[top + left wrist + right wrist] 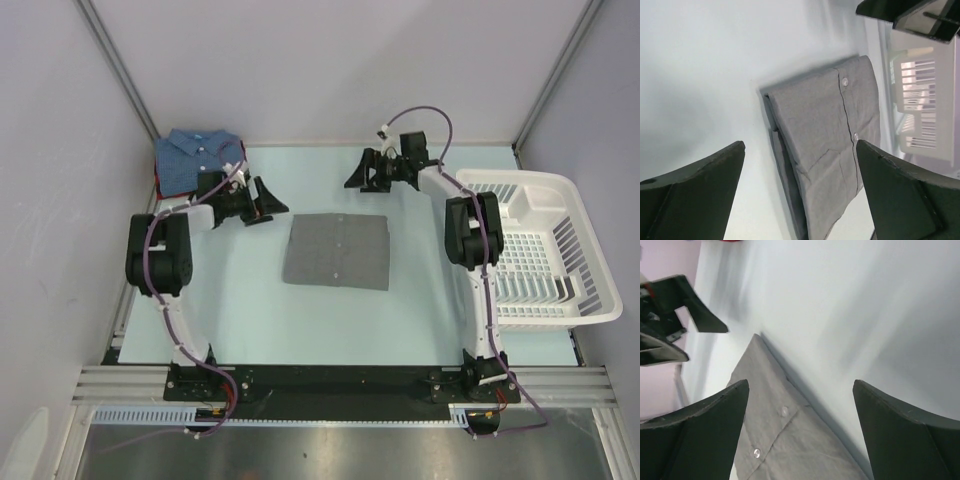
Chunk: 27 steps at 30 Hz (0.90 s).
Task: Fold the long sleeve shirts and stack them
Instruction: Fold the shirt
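A plain mid-grey shirt (336,251) lies folded into a flat rectangle in the middle of the table; it also shows in the left wrist view (825,145) and the right wrist view (785,440). A blue shirt (192,157) lies folded at the far left corner, with a sliver of a dark red shirt (158,178) under its left edge. My left gripper (265,203) is open and empty, above the table left of the grey shirt. My right gripper (362,171) is open and empty, beyond the grey shirt's far edge.
A white slatted plastic basket (535,250) stands at the right side of the table, next to the right arm. Grey walls enclose the table on the left, far and right sides.
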Each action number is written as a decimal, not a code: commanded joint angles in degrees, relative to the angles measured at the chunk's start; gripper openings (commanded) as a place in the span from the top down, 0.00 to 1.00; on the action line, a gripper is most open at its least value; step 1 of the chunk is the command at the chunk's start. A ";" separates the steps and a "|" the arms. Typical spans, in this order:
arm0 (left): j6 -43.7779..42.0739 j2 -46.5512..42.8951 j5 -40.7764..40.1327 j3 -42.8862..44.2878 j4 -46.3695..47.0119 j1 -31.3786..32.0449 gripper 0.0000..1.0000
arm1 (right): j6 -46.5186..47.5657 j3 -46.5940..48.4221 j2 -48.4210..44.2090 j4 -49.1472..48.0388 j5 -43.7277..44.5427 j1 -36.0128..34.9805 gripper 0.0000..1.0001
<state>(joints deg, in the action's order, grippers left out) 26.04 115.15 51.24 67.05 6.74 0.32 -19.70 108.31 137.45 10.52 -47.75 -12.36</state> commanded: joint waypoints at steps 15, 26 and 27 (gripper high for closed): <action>-12.86 -22.78 -10.28 -2.43 -18.52 -9.28 0.01 | 40.62 -3.19 -18.88 22.97 24.19 -29.37 0.43; -11.54 -26.29 -10.47 -8.50 -20.10 -11.48 0.01 | 36.66 -8.64 -12.83 16.82 27.00 -39.05 0.52; -11.71 -26.82 -10.46 -8.77 -20.28 -11.57 0.01 | 37.19 -9.17 -12.38 16.37 27.61 -39.32 0.52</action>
<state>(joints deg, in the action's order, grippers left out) 14.52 92.62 39.77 59.55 -13.43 -9.96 17.08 100.31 122.45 31.18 -23.53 -50.24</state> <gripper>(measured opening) 0.994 0.479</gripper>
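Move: The folded grey shirt's near-left corner lies about 29 cm back and 18 cm left of the right hand, some 6 cm lower. The shirt's middle is roughly 20 cm back and 4 cm left of the right hand; the blue shirt stack is 40 cm left of that hand and 2 cm ahead. From the left hand, the corner is some 21 cm back, 3 cm right and 5 cm below. Right hand swings back about 24 cm and left towards the shirt's near-left corner, half closing; left hand clears leftward. ##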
